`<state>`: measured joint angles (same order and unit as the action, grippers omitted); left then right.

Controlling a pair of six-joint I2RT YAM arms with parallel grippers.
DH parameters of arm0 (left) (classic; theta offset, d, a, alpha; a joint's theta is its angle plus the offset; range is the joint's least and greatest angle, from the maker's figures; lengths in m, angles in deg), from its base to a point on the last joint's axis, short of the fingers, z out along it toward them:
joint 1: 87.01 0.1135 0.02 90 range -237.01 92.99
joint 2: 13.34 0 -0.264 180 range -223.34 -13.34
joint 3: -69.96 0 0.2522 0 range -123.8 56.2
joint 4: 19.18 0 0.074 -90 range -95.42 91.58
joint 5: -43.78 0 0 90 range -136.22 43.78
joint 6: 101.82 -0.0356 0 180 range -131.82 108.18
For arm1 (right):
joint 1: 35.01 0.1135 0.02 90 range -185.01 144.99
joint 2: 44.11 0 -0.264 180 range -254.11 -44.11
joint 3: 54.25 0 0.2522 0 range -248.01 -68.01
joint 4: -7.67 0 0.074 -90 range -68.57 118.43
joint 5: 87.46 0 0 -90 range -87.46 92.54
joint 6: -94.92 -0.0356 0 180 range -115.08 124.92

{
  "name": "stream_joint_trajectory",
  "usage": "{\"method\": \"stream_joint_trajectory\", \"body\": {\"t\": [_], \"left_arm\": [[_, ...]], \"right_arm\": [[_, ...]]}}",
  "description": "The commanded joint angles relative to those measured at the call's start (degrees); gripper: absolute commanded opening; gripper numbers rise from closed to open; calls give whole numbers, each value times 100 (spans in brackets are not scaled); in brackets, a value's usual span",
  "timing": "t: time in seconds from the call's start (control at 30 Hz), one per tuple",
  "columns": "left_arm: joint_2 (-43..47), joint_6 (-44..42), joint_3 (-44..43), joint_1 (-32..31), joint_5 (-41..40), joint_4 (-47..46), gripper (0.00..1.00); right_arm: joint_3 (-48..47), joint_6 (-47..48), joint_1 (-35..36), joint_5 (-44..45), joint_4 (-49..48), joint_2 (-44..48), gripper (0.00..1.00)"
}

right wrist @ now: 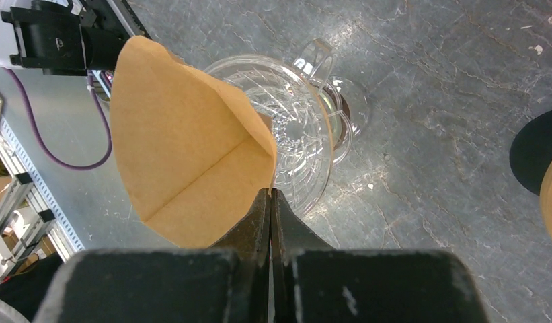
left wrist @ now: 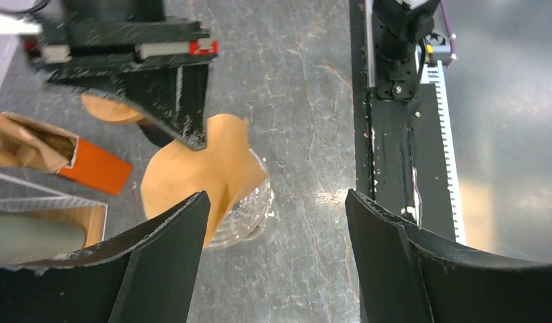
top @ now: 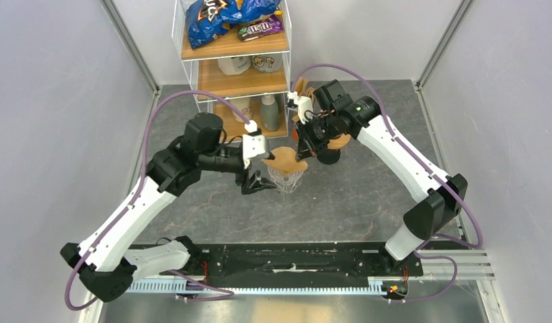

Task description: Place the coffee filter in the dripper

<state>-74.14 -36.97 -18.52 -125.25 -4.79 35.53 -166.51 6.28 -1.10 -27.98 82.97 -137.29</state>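
Observation:
The brown paper coffee filter (right wrist: 185,155) hangs folded in a cone, pinched at its edge by my right gripper (right wrist: 270,192), which is shut on it. Just under it, the clear glass dripper (right wrist: 300,128) stands upright on the grey table. The filter (top: 283,161) covers the far part of the dripper's (top: 288,180) rim in the top view. My left gripper (left wrist: 278,202) is open and empty, higher than the dripper (left wrist: 249,215), on its left; the filter (left wrist: 199,171) shows past its left finger.
A wire and wood shelf (top: 234,47) with snack bags and bottles stands at the back. An orange-ended box (left wrist: 91,165) lies near the shelf. A round wooden piece on a black base (right wrist: 542,161) sits right of the dripper. A black rail (top: 286,259) lines the near edge.

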Motion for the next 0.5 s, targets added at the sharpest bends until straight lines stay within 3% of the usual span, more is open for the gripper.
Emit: {"method": "stream_joint_trajectory", "body": {"t": [0.0, 0.3, 0.47], "left_arm": [[-173, -650, 47, -336, -222, -142, 82], [-700, -1206, 146, -569, -480, -317, 81], [-807, -1426, 211, -640, -413, -126, 74]], "right_arm": [[151, 22, 8, 20, -362, 273, 0], [153, -11, 10, 100, -398, 360, 0], [31, 22, 1, 308, -306, 376, 0]]}}
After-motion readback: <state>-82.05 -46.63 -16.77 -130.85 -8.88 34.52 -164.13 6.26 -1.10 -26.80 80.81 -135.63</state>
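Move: The left hand is empty and open. The coffee filter's middle lies about 6 cm ahead of it, 4 cm to its right and 8 cm lower, with the dripper beneath, some 16 cm below that hand. The right fingers already pinch the filter, whose middle is about 4 cm to their left and 2 cm back. The dripper is level ahead, 5 cm left and 8 cm below them; the wooden-collared carafe is 8 cm ahead, 10 cm right and 15 cm below. Fingers open, the left hand sinks about 5 cm and eases 3 cm right towards the filter the right hand holds. ##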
